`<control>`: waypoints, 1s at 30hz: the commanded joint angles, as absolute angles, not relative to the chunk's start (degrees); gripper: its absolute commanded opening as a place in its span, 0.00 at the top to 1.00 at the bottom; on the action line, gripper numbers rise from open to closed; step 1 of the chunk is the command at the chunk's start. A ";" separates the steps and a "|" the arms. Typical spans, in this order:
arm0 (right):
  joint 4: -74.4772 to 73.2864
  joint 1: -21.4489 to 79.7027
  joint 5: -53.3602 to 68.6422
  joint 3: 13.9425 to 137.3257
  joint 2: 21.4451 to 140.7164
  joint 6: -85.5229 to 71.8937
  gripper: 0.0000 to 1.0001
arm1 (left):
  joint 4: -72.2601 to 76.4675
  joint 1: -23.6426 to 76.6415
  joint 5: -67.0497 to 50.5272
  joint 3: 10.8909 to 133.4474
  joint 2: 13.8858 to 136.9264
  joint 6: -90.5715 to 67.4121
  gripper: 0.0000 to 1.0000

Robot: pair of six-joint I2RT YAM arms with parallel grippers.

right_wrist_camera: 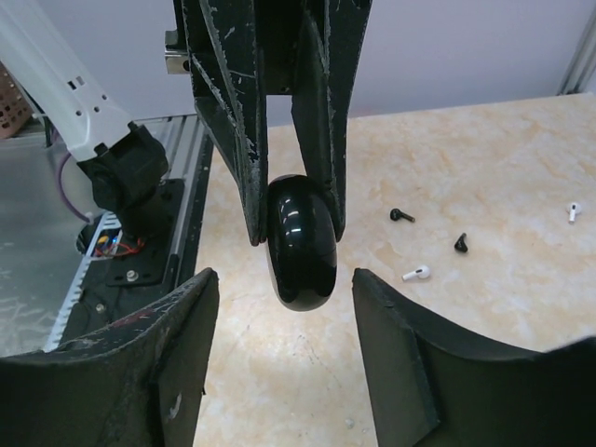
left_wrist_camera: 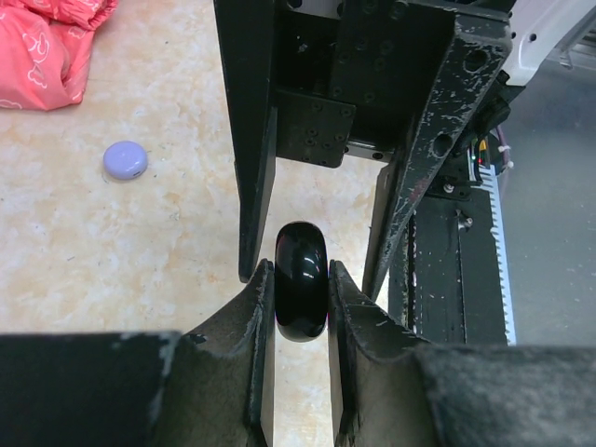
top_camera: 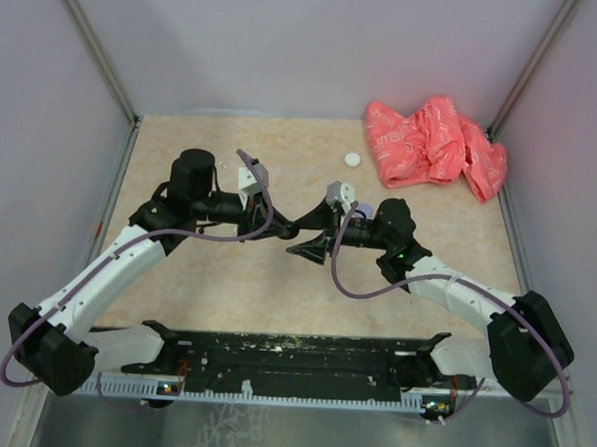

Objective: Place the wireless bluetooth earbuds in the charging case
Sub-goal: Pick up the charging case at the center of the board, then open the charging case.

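Observation:
A glossy black round charging case (left_wrist_camera: 301, 279) hangs edge-on above the table, and my left gripper (left_wrist_camera: 300, 291) is shut on its two flat faces. In the right wrist view the same case (right_wrist_camera: 301, 242) sits between the left fingers (right_wrist_camera: 233, 140) coming down from above. My right gripper (right_wrist_camera: 284, 277) is open, its fingers standing on either side of the case's lower edge with a gap on each side. Both grippers meet at mid-table (top_camera: 298, 231). Loose earbuds lie on the table beyond: two black ones (right_wrist_camera: 400, 215) (right_wrist_camera: 460, 243) and two white ones (right_wrist_camera: 416, 274) (right_wrist_camera: 574, 211).
A lavender round case (left_wrist_camera: 125, 159) lies on the table, and a white round case (top_camera: 353, 158) sits toward the back. A crumpled pink cloth (top_camera: 433, 140) fills the back right corner. The black base rail (top_camera: 291, 358) runs along the near edge.

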State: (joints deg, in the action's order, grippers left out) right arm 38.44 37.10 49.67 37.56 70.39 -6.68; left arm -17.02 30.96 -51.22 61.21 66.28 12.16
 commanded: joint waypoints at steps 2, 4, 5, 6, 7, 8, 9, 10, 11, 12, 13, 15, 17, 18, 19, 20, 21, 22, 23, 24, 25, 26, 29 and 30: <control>43.33 37.88 51.97 40.82 71.22 -7.50 0.48 | -18.32 30.75 -54.26 63.05 66.19 14.55 0.95; 44.72 37.89 52.48 40.66 71.40 -8.59 0.52 | -18.81 30.76 -54.44 63.06 66.18 14.95 0.95; 45.41 38.00 52.80 40.61 71.60 -9.07 0.53 | -19.12 30.76 -54.65 63.08 66.18 15.13 0.95; 46.01 37.97 53.13 40.53 71.69 -9.67 0.55 | -19.35 30.81 -54.73 63.13 66.24 15.39 0.95; 46.61 37.97 53.43 40.52 71.91 -10.20 0.56 | -19.49 30.77 -54.87 63.15 66.33 15.39 0.95; 47.19 37.97 53.70 40.44 72.02 -10.77 0.57 | -19.66 30.81 -55.11 63.19 66.42 15.45 0.95; 47.76 37.97 53.89 40.37 72.18 -11.20 0.58 | -19.76 30.82 -55.38 63.24 66.52 15.53 0.95; 48.22 37.97 53.96 40.34 72.26 -11.53 0.60 | -19.80 30.85 -55.56 63.28 66.49 15.56 0.95; 48.37 37.97 54.03 40.42 72.37 -11.59 0.61 | -19.78 30.79 -55.67 63.28 66.59 15.58 0.95; 48.34 38.06 54.12 40.51 72.48 -11.60 0.63 | -19.78 30.77 -55.72 63.28 66.54 15.56 0.95; 48.26 38.06 54.20 40.52 72.61 -11.60 0.64 | -19.78 30.81 -55.68 63.28 66.47 15.63 0.94; 48.08 38.07 54.51 40.52 72.75 -11.60 0.67 | -19.79 30.76 -55.72 63.28 66.29 15.73 0.94; 47.91 38.06 54.89 40.60 72.97 -11.73 0.69 | -19.71 30.77 -55.92 63.28 66.12 15.81 0.94; 47.95 38.12 55.11 40.60 73.07 -11.82 0.69 | -19.58 30.78 -56.09 63.22 65.93 15.72 0.95; 48.09 38.14 55.24 40.55 73.13 -12.01 0.70 | -19.41 30.81 -56.25 63.20 65.85 15.65 0.94; 48.34 38.19 55.46 40.57 73.20 -12.22 0.70 | -19.17 30.77 -56.39 63.07 65.69 15.58 0.95; 48.60 38.23 55.58 40.55 73.29 -12.44 0.70 | -18.90 30.78 -56.47 62.90 65.55 15.57 0.95; 48.99 38.31 55.81 40.54 73.38 -12.66 0.71 | -18.62 30.79 -56.51 62.81 65.42 15.48 0.95; 49.26 38.36 55.95 40.59 73.45 -12.92 0.72 | -18.43 30.76 -56.59 62.69 65.33 15.47 0.94; 49.43 38.39 56.02 40.60 73.60 -13.06 0.72 | -18.31 30.77 -56.60 62.67 65.19 15.50 0.94; 49.60 38.49 56.07 40.61 73.73 -13.14 0.73 | -18.22 30.79 -56.61 62.59 65.09 15.52 0.94; 49.71 38.50 56.19 40.61 73.88 -13.29 0.75 | -18.20 30.76 -56.65 62.58 64.98 15.49 0.94; 50.27 38.58 56.94 40.61 74.28 -13.79 0.82 | -18.11 30.77 -56.37 62.50 64.69 15.43 0.93; 50.45 38.58 57.09 40.56 74.35 -14.06 0.86 | -18.11 30.78 -56.22 62.49 64.57 15.49 0.92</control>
State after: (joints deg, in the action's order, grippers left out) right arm 46.35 37.50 54.06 37.93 73.78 -12.80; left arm -19.90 30.96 -55.18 61.25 65.98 14.41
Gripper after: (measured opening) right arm 0.270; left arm 0.274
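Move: The black charging case is already pinched in the left fingertips, its middle about 1 cm to the right of that hand's point and level with it. From the right hand, whose open fingers stand on both sides of the case, it lies some 2 cm to the left. The purple disc lies on the table about 20 cm ahead, 16 cm right and 26 cm below the right hand; the white earbud is roughly 13 cm ahead, 14 cm left and as far down. The right fingers close from well over half open to about a quarter around the black case, pinching it between their tips while that hand creeps about 1 cm back and 1 cm left, rising slightly and turning some 5 degrees counter-clockwise. The left hand keeps its grip on the case's other end, fingers unchanged, and eases about 1.5 cm back with a slight clockwise turn, so the two hands end up tip to tip on the case. ##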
